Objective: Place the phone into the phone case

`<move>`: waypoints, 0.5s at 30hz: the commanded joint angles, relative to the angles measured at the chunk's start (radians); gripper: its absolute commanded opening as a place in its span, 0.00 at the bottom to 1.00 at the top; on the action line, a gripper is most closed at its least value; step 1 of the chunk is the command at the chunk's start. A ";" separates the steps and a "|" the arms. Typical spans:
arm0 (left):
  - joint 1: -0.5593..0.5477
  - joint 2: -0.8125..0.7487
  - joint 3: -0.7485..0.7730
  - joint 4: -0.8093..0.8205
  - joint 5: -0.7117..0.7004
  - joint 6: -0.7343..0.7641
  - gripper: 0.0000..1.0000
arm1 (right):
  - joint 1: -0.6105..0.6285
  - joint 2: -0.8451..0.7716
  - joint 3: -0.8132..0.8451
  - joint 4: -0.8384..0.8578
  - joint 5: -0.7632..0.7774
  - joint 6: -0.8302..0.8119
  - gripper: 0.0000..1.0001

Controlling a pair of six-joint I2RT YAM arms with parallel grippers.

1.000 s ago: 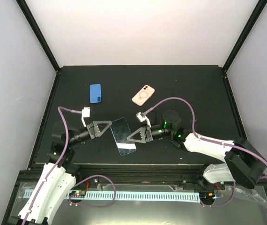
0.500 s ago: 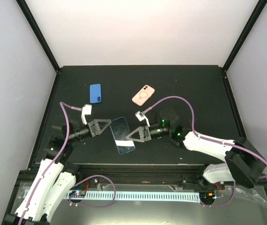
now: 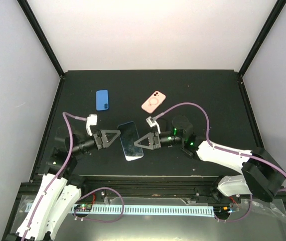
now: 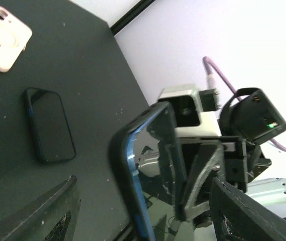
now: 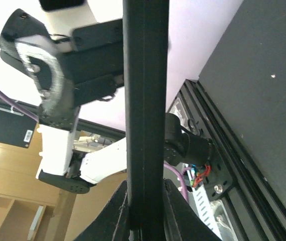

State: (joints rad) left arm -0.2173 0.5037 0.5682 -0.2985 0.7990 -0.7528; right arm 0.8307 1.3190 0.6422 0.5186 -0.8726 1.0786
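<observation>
The phone (image 3: 129, 139), dark and glossy with a blue rim, is held tilted above the table between both arms. My right gripper (image 3: 137, 143) is shut on its right edge. In the right wrist view the phone (image 5: 145, 75) stands edge-on between that gripper's (image 5: 145, 206) fingers. My left gripper (image 3: 116, 135) is open, and in the left wrist view its jaws (image 4: 143, 213) stand wide on either side of the phone's blue edge (image 4: 133, 170). The pale pink phone case (image 3: 153, 102), ring side up, lies on the table behind; it also shows in the left wrist view (image 4: 2, 37).
A blue phone-shaped item (image 3: 102, 100) lies flat at the back left; in the left wrist view it looks dark with a blue rim (image 4: 50, 124). The black table (image 3: 208, 95) has raised edges, with pale walls close on three sides.
My right gripper has carried the phone a little left and farther back, and the phone is tilted more on edge. The left gripper now has the phone's edge between its open jaws.
</observation>
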 commanded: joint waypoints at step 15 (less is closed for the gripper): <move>0.002 0.094 -0.015 0.115 -0.013 0.055 0.18 | 0.002 0.033 0.002 0.038 -0.036 -0.029 0.14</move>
State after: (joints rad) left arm -0.2173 0.5747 0.5236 -0.2077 0.8196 -0.7746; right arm 0.8299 1.3437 0.6312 0.5972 -0.8833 1.1297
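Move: The phone and its case are already held by the right hand, their middle about 2 cm to its left and 1 cm ahead. From the left hand that middle lies some 5 cm right and 4 cm back, nearly level, with the nearest edge just off its open fingers. On the table, roughly 24 cm below the left hand, a spare phone lies about 17 cm ahead and 20 cm right, and the pink phone some 30 cm ahead and 16 cm right. Left hand sinks about 2 cm, easing forward, fingers narrowing around the phone's near edge; right keeps its pinch. ##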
